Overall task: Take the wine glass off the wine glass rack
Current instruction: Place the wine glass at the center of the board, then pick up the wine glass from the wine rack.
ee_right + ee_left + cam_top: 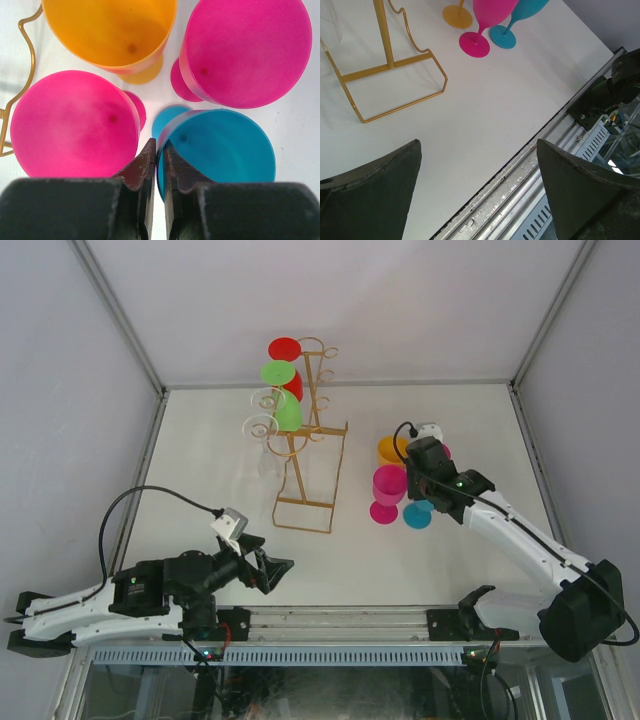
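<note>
The gold wire wine glass rack (310, 440) stands at mid table. On its left hooks hang a red glass (285, 348), a green glass (280, 380) and clear glasses (262, 427). To its right stand an orange glass (392, 450), a pink glass (389, 485) and a blue wine glass (418, 514). My right gripper (160, 150) is over that group, its jaws nearly together with the rim of the blue wine glass (220, 150) between them. My left gripper (280, 570) is raised near the front edge, open and holding nothing.
In the right wrist view a second pink glass (247, 50) stands behind the blue one, beside the orange glass (110, 30) and the nearer pink glass (72, 125). The rack's loop base (395, 62) lies ahead of the left gripper (478, 145). A metal rail (530, 185) runs along the table's front edge.
</note>
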Controlling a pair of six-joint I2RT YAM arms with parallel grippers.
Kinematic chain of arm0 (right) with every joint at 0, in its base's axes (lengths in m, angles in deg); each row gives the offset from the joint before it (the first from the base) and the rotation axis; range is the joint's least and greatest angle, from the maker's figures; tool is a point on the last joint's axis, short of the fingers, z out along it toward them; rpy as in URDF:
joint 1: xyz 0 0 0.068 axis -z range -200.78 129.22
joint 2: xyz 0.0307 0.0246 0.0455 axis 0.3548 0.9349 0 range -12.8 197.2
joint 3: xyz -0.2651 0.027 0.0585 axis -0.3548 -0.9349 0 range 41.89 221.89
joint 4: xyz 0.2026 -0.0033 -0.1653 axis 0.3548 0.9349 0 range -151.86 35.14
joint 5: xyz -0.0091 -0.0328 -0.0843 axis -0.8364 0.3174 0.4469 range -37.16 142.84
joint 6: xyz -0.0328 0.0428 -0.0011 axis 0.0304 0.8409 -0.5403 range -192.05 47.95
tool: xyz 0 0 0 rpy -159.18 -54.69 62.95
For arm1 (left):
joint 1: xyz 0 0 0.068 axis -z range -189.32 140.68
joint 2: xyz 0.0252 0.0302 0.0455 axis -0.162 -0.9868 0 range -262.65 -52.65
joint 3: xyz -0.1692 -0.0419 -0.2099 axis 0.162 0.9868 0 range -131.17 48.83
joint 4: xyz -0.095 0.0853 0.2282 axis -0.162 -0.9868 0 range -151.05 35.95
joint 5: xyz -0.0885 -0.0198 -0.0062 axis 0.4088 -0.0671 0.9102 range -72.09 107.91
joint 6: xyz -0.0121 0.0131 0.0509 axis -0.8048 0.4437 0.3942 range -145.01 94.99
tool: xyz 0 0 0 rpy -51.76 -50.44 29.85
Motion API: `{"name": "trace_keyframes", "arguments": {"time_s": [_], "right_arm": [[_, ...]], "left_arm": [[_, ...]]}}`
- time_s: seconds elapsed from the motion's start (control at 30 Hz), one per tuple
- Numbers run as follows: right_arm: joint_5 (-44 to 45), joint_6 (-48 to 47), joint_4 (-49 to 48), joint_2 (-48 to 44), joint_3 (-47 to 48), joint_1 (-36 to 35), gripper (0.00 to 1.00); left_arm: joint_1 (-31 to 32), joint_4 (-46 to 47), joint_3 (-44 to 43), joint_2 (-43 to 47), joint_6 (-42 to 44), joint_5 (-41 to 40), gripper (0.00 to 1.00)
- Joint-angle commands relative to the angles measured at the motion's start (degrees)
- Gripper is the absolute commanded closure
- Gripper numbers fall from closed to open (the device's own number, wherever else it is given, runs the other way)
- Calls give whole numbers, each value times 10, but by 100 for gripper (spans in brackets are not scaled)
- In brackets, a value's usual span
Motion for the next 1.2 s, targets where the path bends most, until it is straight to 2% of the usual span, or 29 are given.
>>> {"name": "trace_keyframes", "arguments": {"time_s": [0.0,0.2,0.43,0.67,0.97,1.07,1.17], "right_arm": [[13,-16,-4,4,27,3,93],[6,-15,-6,4,27,3,93],[2,-12,-9,-7,35,3,84],[-1,-8,10,-16,53,3,81],[-26,15,41,-78,80,-1,75],[-60,39,48,-106,80,-1,72],[-99,74,52,-135,78,-1,68]], "left_arm": [[-2,7,-34,0,-11,-8,0],[-2,6,-34,-3,-12,-8,0],[-1,4,-35,-4,-15,-9,0],[-2,-3,-40,-7,-15,-13,0],[-5,-24,-28,-18,-36,-40,0],[-30,-25,-18,-16,-59,-32,0],[-90,-20,-2,-1,-86,11,0]]}}
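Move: The right fingers straddle the left side of the blue wine glass's rim; its middle is about 3 cm to the right, level fore and aft, some 6 cm below. The near pink glass stands about 4 cm to the left and 1 cm ahead, the orange glass 6 cm ahead and 3 cm left, the far pink glass 6 cm ahead and 3 cm right. From the left hand the blue glass lies roughly 17 cm ahead, 25 cm right and 12 cm below. Part the right fingers a little around the blue glass's rim so they let go, then lift the hand about 7 cm off it, slowly at first and quickly later, easing back nearly 2 cm towards the end. Keep opening on the way up to about a third, and let the fingers swing up and the hand's left side rise by some 10 degrees. Late on, start the empty left hand forward and left by barely 2 cm. ##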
